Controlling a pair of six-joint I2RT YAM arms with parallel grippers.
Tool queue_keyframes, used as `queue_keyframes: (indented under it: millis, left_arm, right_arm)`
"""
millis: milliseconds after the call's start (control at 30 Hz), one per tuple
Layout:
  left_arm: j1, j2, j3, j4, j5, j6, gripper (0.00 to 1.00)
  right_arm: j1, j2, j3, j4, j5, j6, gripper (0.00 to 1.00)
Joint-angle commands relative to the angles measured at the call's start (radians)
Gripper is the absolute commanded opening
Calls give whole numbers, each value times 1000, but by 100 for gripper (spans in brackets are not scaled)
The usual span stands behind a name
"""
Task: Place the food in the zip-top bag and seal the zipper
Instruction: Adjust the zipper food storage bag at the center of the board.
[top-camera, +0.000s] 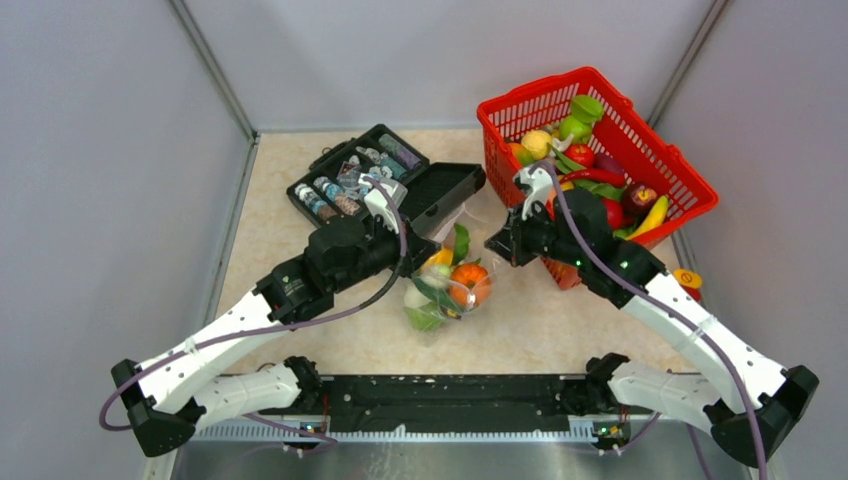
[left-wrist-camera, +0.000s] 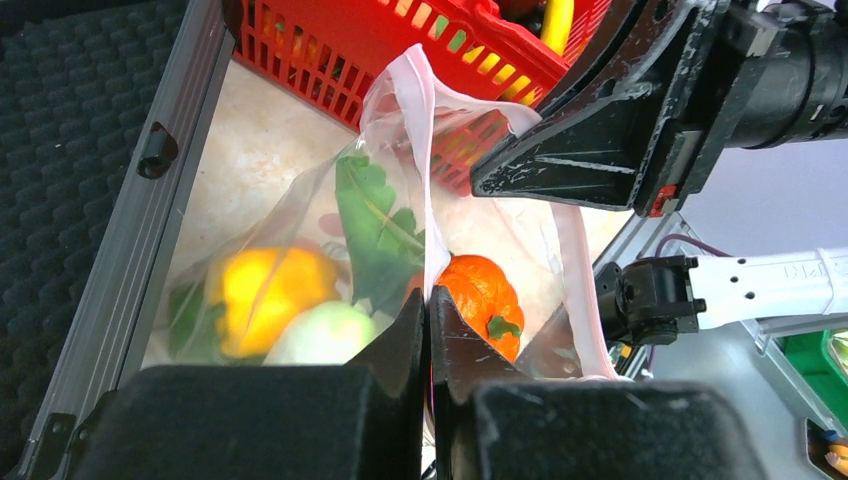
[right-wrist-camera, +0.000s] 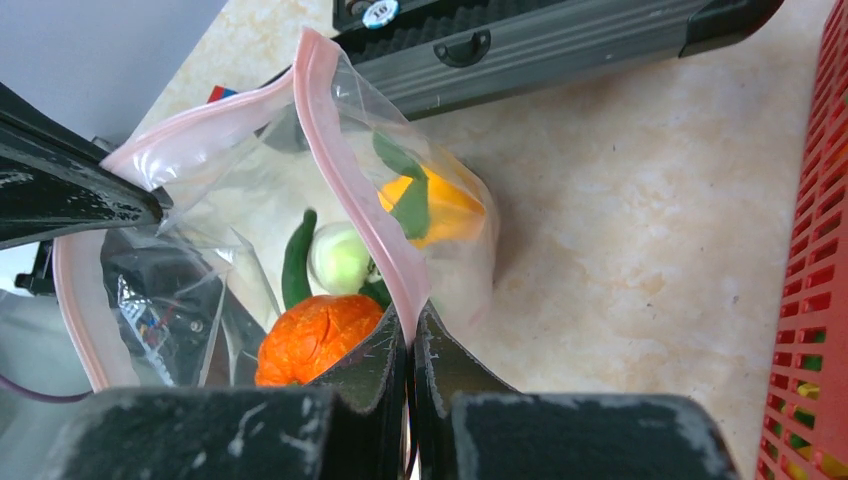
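Note:
The zip-top bag (top-camera: 445, 295) hangs between both grippers at the table's middle, holding food: an orange tomato (right-wrist-camera: 315, 335), a yellow pepper (left-wrist-camera: 265, 290), a pale green fruit (left-wrist-camera: 325, 335) and a green leaf (left-wrist-camera: 375, 230). My left gripper (left-wrist-camera: 428, 305) is shut on the pinkish zipper (left-wrist-camera: 420, 130) on one side of the mouth. On the other side, my right gripper (right-wrist-camera: 408, 325) is shut on the zipper (right-wrist-camera: 340, 150). The two strips stand apart, so the mouth gapes open. From above, the left gripper (top-camera: 422, 253) and the right gripper (top-camera: 493, 243) flank the bag.
A red mesh basket (top-camera: 690, 190) with several more toy fruits and vegetables stands at the back right, close behind the right arm. An open black case (top-camera: 450, 185) of small bottles lies at the back left. A small orange-yellow item (top-camera: 687, 280) lies right of the right arm.

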Motion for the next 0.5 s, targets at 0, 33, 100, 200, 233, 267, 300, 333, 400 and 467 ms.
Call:
queue_keyframes:
  millis: [0,33,100,200,233,267,300,333,400,467]
  left_arm:
    - [-2,-22,42,73,68,15,18]
    - [-2,-26,46,74,81,19,36]
    - [-2,-34,46,68,77,23,62]
    - [-2,-54,44,30,15,42,84]
    - [-2,-66,43,18,-15,47,90]
    - [-2,-86,39,8,-44,54,94]
    - [-2,-102,33,2,-68,62,98]
    - [-2,-121,25,-1,-90,69,99]
    - [-2,-155,6,-11,-140,78,99]
    - [-2,-179,-7,-25,-163,93,99]
  right_arm:
    - [10,-39,73,47,26,-17,0]
    - [10,-48,75,46,21,-20,0]
    - [9,-68,85,42,7,-33,0]
    - [9,-102,123,-6,14,-64,0]
    - [9,-115,137,-30,31,-79,0]
    - [9,-129,151,-54,50,-95,0]
    - [9,-143,166,-82,70,-109,0]
    - [10,-155,178,-107,88,-125,0]
    - [9,-184,197,-151,115,-146,0]
    - [10,-212,195,-166,128,-157,0]
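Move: Both hands are shut on opposite sides of the zip-top bag's mouth. The bag's filled middle hangs some 13 cm below them, about 4 cm right and 2 cm forward of the left hand, and about 7 cm left and 2 cm forward of the right. From the left hand, the black case is about 17 cm ahead and 9 cm left; from the right hand, the red basket is 20 cm ahead and 23 cm right. The left hand opens wide and lets go of its side of the pink zipper rim, shifting barely a centimetre at first, then lifting and drawing left about 3 cm each, away from the bag. The right hand stays shut on its side and carries that rim up some 6 cm, and also right about 4 cm and a little back, faster towards the end, its fingertips tipping up about 10 degrees. ##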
